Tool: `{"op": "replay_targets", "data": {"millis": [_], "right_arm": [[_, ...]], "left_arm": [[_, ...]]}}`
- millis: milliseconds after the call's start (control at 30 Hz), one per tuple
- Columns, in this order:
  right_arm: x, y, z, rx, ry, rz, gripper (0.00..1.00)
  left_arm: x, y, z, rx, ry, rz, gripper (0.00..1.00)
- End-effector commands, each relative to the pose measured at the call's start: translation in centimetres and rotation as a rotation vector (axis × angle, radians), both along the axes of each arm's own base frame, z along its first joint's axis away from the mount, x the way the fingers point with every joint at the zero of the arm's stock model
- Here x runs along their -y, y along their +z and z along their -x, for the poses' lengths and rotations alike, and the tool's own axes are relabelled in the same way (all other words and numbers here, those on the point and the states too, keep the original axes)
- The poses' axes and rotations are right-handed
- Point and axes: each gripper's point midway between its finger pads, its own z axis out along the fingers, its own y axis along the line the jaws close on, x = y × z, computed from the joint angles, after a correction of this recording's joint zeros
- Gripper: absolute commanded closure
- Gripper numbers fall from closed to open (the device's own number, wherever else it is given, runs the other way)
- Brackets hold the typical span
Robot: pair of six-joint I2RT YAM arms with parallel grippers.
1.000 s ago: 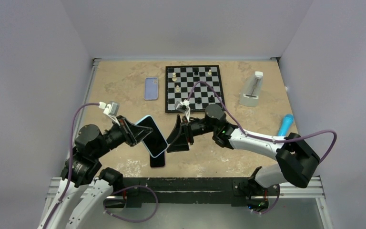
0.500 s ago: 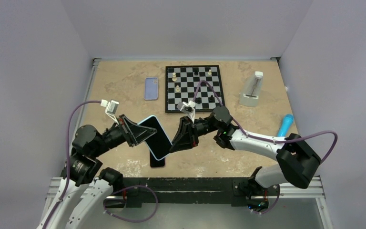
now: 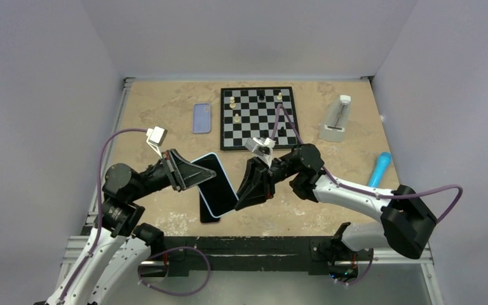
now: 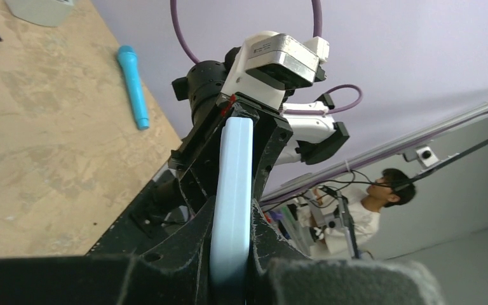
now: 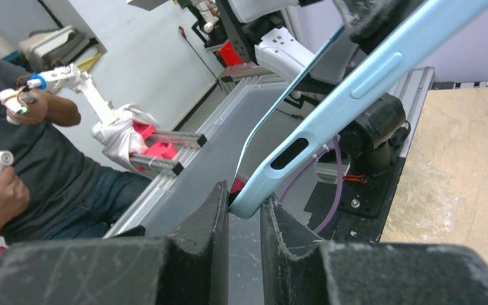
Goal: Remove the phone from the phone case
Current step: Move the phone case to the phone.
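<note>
A light blue phone case with a dark phone face in it hangs tilted in mid-air over the table's front. My left gripper is shut on its upper left end; in the left wrist view the case's edge runs up from between my fingers. My right gripper is shut on the case's lower right corner. In the right wrist view that corner sits pinched between the fingers, and a thin edge stands off from the case's side.
A flat black phone-shaped slab lies on the table under the held case. A lilac case, a chessboard with several pieces, a white stand and a blue stick lie farther back and right.
The right gripper came in from beside the case and closed on its lower corner. Both grippers and the case shifted a little to the right.
</note>
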Motion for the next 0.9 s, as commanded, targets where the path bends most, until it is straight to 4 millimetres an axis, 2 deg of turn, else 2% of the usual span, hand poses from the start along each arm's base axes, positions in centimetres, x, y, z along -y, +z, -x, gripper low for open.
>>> {"op": "replay_targets", "data": {"millis": [0,300,533,867], "right_arm": [[-0.5,2.9,0.8,0.219,-0.015,-0.166,1.0],[-2.3,6.1,-1.0,0.309,-0.086,-0.218,1.0],[-3.9,7.9,-4.4,0.328,-0.288,-0.23,1.0],[-4.7,8.0,-9.3,0.421,-0.552,-0.16,1.0]], "left_arm": [[0.0,4.2,0.2,-0.117,-0.056,0.25,1.0],[-0.1,5.1,0.5,-0.116,-0.08,0.292,1.0],[-0.5,5.6,1.0,-0.114,-0.076,0.327,1.0],[-0.6,5.9,1.3,-0.137,-0.092,0.341,1.0]]}}
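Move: Both grippers already pinch the blue-cased phone; its middle is about 3 cm back, 2 cm right and 2 cm below the left hand, and some 5 cm ahead, 6 cm left and 3 cm above the right hand at its near right corner. From the left hand, the bare black phone lies on the table 2 cm ahead, 3 cm left and some 32 cm below; the purple case lies about 39 cm ahead, 8 cm left. Keep both grips shut on the blue-cased phone and lift the two hands together about 5 cm, away from the black phone below. As they rise, tip the left fingers upward by some 15 degrees; let the right hand drift a couple of centimetres left and roll it so its forward side comes up by a similar turn. ##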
